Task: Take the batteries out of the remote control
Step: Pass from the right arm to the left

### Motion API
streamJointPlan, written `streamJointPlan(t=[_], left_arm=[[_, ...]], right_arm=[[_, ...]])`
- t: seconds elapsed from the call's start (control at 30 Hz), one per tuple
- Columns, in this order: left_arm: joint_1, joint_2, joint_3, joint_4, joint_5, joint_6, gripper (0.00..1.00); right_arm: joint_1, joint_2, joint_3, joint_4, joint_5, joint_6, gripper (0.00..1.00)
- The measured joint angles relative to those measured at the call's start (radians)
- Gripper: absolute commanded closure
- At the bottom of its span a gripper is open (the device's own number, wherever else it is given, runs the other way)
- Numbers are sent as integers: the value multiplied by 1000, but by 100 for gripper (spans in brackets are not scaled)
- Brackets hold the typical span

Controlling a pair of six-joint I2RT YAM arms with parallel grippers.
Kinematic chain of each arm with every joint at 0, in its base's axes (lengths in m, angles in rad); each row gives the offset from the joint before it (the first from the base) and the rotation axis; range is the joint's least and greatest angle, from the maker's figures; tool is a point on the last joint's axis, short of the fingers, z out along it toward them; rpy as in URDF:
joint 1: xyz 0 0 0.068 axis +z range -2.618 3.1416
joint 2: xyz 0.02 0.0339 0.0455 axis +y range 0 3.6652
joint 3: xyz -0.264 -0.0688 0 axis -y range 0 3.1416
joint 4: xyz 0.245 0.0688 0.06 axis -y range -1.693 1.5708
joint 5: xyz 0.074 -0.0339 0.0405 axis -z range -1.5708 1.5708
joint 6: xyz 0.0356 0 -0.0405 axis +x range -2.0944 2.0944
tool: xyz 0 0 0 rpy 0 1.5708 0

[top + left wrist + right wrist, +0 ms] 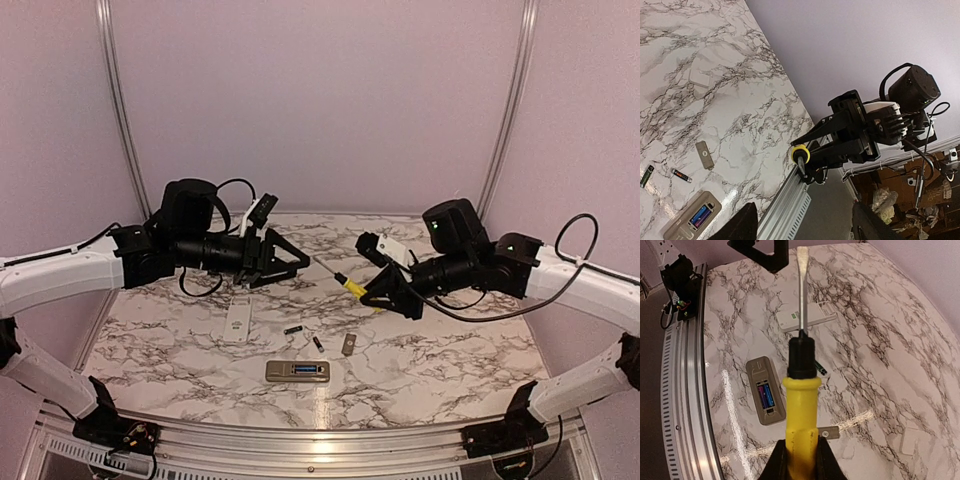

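Note:
The grey remote control (298,372) lies face down near the front edge with its compartment open. Two batteries (765,395), blue and purple, sit inside it. Two loose dark batteries (293,329) (318,343) lie just behind it, and the small grey cover plate (348,345) lies to their right. My right gripper (385,290) is shut on the yellow handle of a screwdriver (801,410), held in the air with its blade pointing left. My left gripper (300,265) hovers open and holds nothing, facing the blade tip; its fingers (740,225) show at the bottom of the left wrist view.
A white remote (238,320) lies left of centre on the marble table (450,350). A metal rail (300,450) runs along the front edge. Walls close off the back and sides.

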Motion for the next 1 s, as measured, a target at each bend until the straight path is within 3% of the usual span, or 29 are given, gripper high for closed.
streamJointPlan(t=[0.37, 1.0], left_arm=[[2, 40, 66, 12, 22, -75, 51], [2, 122, 116, 15, 25, -126, 68]], right_arm=[[49, 0, 43, 0, 78, -5, 100], [83, 4, 65, -1, 138, -36, 100]])
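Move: The screwdriver, gripped by its yellow handle in the right hand, has its middle about 9 cm to the left gripper's right, 2 cm back and 4 cm below; its tip is only 2 cm or so off. On the table some 26 cm below the left gripper, the open remote lies 3 cm back, the nearer battery 4 cm ahead and 4 cm right, and the grey cover 4 cm ahead and 11 cm right. From the right hand, the left gripper is about 13 cm left, 3 cm ahead and 6 cm higher. Ease the left gripper about 2.5 cm right and nearly 2 cm forward onto the screwdriver's blade end, drawing its fingers together around the shaft to roughly half their starting gap, not shut. Meanwhile keep the handle pinched in the right gripper, raise it about 2 cm, tilt its fingers up slightly, and finish with a small shift left towards the left fingers. ##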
